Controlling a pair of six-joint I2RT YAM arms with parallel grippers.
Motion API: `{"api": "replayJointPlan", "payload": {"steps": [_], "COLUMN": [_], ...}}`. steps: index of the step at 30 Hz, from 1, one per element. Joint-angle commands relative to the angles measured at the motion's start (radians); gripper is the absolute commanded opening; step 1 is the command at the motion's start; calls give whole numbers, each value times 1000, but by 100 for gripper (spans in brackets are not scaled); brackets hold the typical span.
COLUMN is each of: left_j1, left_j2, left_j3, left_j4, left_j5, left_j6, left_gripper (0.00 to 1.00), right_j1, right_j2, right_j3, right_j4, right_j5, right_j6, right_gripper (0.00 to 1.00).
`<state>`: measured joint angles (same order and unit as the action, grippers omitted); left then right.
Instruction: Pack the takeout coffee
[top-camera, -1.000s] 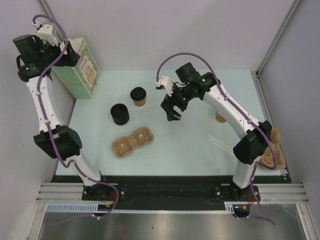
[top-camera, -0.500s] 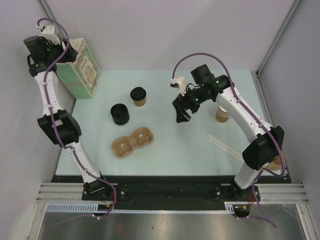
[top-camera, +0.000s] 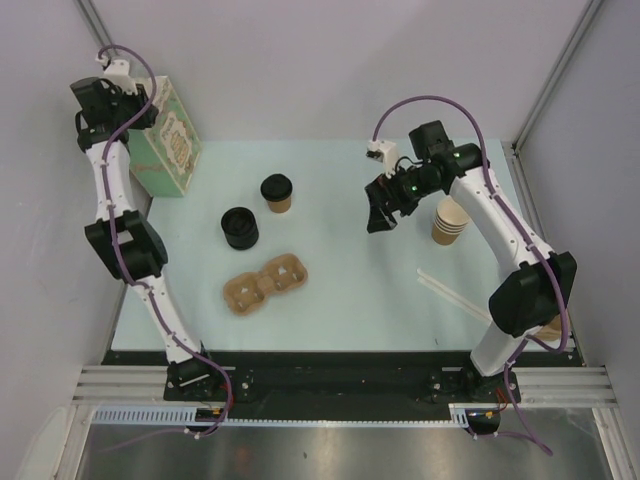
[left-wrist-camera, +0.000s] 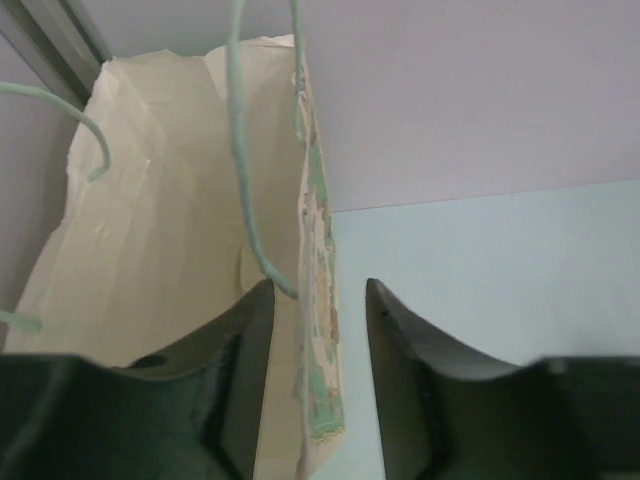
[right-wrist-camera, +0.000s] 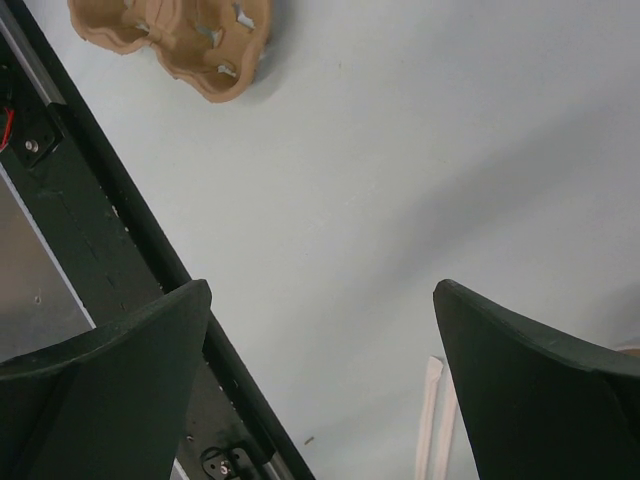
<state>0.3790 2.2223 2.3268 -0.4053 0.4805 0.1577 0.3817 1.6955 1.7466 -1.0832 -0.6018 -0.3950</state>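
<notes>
The takeout coffee (top-camera: 277, 192), a tan cup with a black lid, stands upright at the back middle of the table, with neither gripper near it. My left gripper (top-camera: 138, 110) is at the far left over the green-and-cream paper bag (top-camera: 172, 142). In the left wrist view its jaws (left-wrist-camera: 318, 310) are apart and straddle the bag's side wall (left-wrist-camera: 318, 330), with a teal handle (left-wrist-camera: 250, 200) by the left finger. My right gripper (top-camera: 380, 215) is open and empty above the table, right of the coffee, and is also open in the right wrist view (right-wrist-camera: 320, 300).
A black stack of lids (top-camera: 239, 227) sits left of the coffee. A brown pulp cup carrier (top-camera: 265, 284) lies in front of it and also shows in the right wrist view (right-wrist-camera: 180, 35). Lidless tan cups (top-camera: 450, 222) stand at the right, with wrapped straws (top-camera: 450, 293) in front of them.
My right gripper has moved right and back, away from the coffee toward the lidless cups. My left arm has shifted right and straightened up at the bag's top.
</notes>
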Motion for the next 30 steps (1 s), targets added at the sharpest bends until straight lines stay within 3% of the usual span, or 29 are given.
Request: {"api": "replayJointPlan", "payload": {"steps": [1, 5, 7, 19, 25, 30], "left_j1": [-17, -17, -19, -95, -219, -370], "left_j2": [-7, -33, -61, -288, -440, -588], "left_j3": [42, 42, 43, 54, 55, -79], "left_j4": [-10, -29, -24, 75, 24, -38], "left_j5": [1, 50, 58, 164, 233, 282], "left_j6": [39, 54, 40, -90, -113, -100], "left_gripper": [31, 6, 0, 0, 0, 0], "right_j1": [-44, -89, -112, -323, -455, -564], "right_j2": [-59, -76, -89, -195, -250, -287], "right_j3": [17, 27, 30, 48, 89, 131], "right_j4": [0, -17, -29, -98, -171, -228], "right_j5": [-55, -79, -95, -168, -196, -228], "right_j6": [16, 15, 7, -25, -71, -105], "right_gripper": [100, 100, 100, 100, 100, 100]}}
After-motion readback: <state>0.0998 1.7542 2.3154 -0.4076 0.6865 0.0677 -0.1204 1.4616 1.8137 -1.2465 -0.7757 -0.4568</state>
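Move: Between the half-open left fingers, about level with the pads and 1 cm ahead, lies the foot of the bag handle at the right-hand rim; the bag's middle is some 4 cm forward, 6 cm left and 13 cm down. The lidded coffee stands roughly 29 cm right and 10 cm back, the black lid stack about 19 cm right and 20 cm back, both some 25 cm lower. From the open right hand, the bag is about 60 cm left, 30 cm forward and 8 cm down; the cup stack is 20 cm right, 4 cm forward and 16 cm down. Shutting on the handle's foot and the paper rim, the left fingers pinch them, then the arm hoists the bag about 25 cm up, swinging it right nearly as far and back some 14 cm while the wrist tips up and turns clockwise, each about 25 degrees. The empty right hand, still open, withdraws some 15 cm right towards the cup stack, rising and turning clockwise. ##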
